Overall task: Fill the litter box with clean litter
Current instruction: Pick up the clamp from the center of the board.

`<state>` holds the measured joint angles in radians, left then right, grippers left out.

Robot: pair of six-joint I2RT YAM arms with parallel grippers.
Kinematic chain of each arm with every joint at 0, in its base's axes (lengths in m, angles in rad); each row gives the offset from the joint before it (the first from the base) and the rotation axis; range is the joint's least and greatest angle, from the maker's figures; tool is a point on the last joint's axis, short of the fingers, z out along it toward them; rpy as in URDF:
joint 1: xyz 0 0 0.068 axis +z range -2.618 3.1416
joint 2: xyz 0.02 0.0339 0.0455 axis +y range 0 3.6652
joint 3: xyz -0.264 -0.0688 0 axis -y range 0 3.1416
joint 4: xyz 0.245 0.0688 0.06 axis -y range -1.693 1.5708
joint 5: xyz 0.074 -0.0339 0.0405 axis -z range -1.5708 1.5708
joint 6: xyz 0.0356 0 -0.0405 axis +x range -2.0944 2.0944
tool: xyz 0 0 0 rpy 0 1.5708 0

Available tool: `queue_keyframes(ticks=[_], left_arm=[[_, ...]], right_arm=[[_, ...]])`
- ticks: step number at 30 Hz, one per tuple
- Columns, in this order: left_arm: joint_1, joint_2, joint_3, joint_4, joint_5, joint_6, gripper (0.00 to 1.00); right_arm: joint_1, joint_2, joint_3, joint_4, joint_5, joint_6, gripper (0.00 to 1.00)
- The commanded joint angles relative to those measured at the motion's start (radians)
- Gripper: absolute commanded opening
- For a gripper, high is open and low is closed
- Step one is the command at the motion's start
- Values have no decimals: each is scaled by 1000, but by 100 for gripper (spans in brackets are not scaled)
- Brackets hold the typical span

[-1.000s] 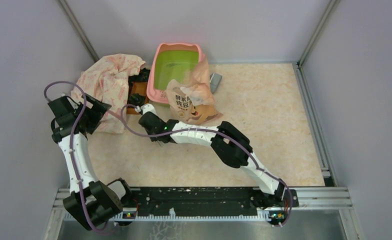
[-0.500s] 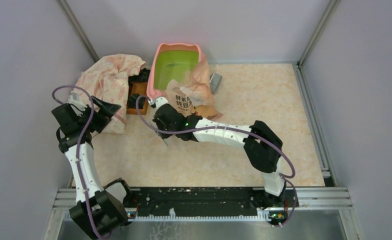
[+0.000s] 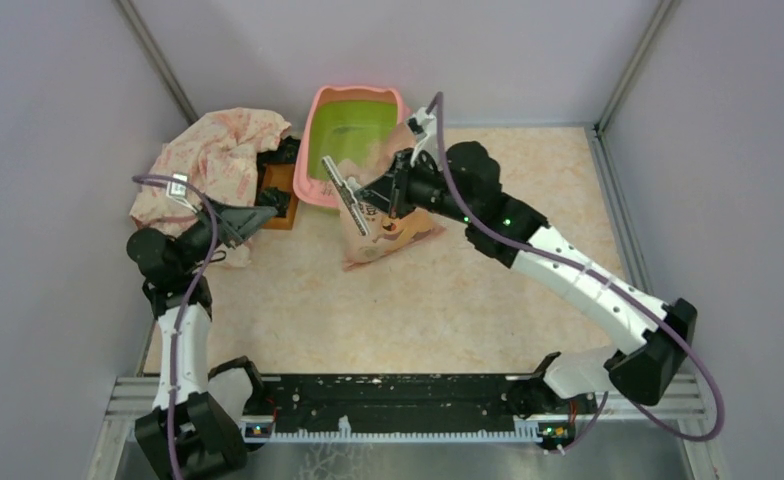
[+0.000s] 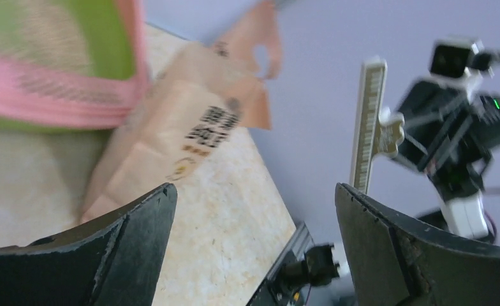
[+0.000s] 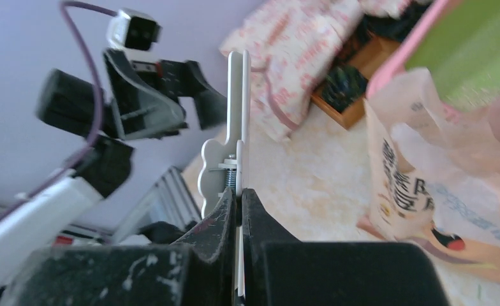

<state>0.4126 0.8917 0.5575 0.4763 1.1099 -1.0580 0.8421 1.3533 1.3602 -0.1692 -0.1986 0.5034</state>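
Observation:
The litter box (image 3: pixel 314 150), pink-rimmed and lime-green inside, stands at the back; its rim also shows in the left wrist view (image 4: pixel 56 95) and the right wrist view (image 5: pixel 413 51). The peach bag of clean litter (image 3: pixel 383 228) lies against its front right corner, lettering up (image 4: pixel 171 134) (image 5: pixel 426 191); no granules can be made out. My right gripper (image 3: pixel 366 197) (image 5: pixel 240 191) hangs above the bag, shut on a long white clip (image 3: pixel 344 193) (image 5: pixel 238 121) (image 4: pixel 368 127). My left gripper (image 3: pixel 268 210) (image 4: pixel 255 191) is open and empty, left of the bag.
A crumpled patterned cloth (image 3: pixel 218 160) lies at the back left, partly over a brown box (image 3: pixel 280 185) holding dark items. Lilac walls close in the left, back and right. A metal rail (image 3: pixel 418 390) runs along the near edge.
My right arm has swung up and to the right, carrying the white clip from the floor left of the bag to above it. The left arm has moved inward and higher, still open.

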Motion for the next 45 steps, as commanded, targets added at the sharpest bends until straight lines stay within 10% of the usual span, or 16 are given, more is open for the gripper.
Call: queue_keyframes(ticks=[1, 10, 35, 45], left_arm=[[-120, -61, 9, 558, 126, -248, 99], [-344, -101, 58, 579, 70, -150, 99], [-468, 6, 81, 693, -80, -193, 98], [-504, 55, 95, 666, -82, -162, 39]], right_arm=[[-39, -54, -28, 138, -254, 111, 0], [-63, -44, -53, 319, -470, 266, 0], [-61, 8, -107, 373, -540, 305, 0], [-62, 4, -125, 391, -545, 308, 0]])
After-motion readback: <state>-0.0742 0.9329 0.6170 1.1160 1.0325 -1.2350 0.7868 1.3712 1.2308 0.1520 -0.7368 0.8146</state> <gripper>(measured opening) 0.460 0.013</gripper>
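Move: The clamp, pinched in the right gripper, has its middle about 3 cm left of and 2 cm ahead of the right fingertips. From the open left hand, the clamp lies roughly 17 cm to the right, 7 cm higher and about 1 cm nearer the base. Below the left hand, the litter bag stands some 9 cm ahead and 21 cm to the right, the wooden tray about 19 cm ahead and 1 cm to the right. The left hand swings right about 12 cm, up 10 and back 8 to the clamp, its fingers tilting up some 30 degrees and turning clockwise; most of this comes in one quick sweep, then it creeps in and its wide-open jaws close about halfway around the clamp's forward-left end. The right hand keeps its pinch and draws the clamp back about 7 cm, rising a little and sinking again, while turning counter-clockwise and levelling so that its fingers point nearly straight left at the left gripper. ##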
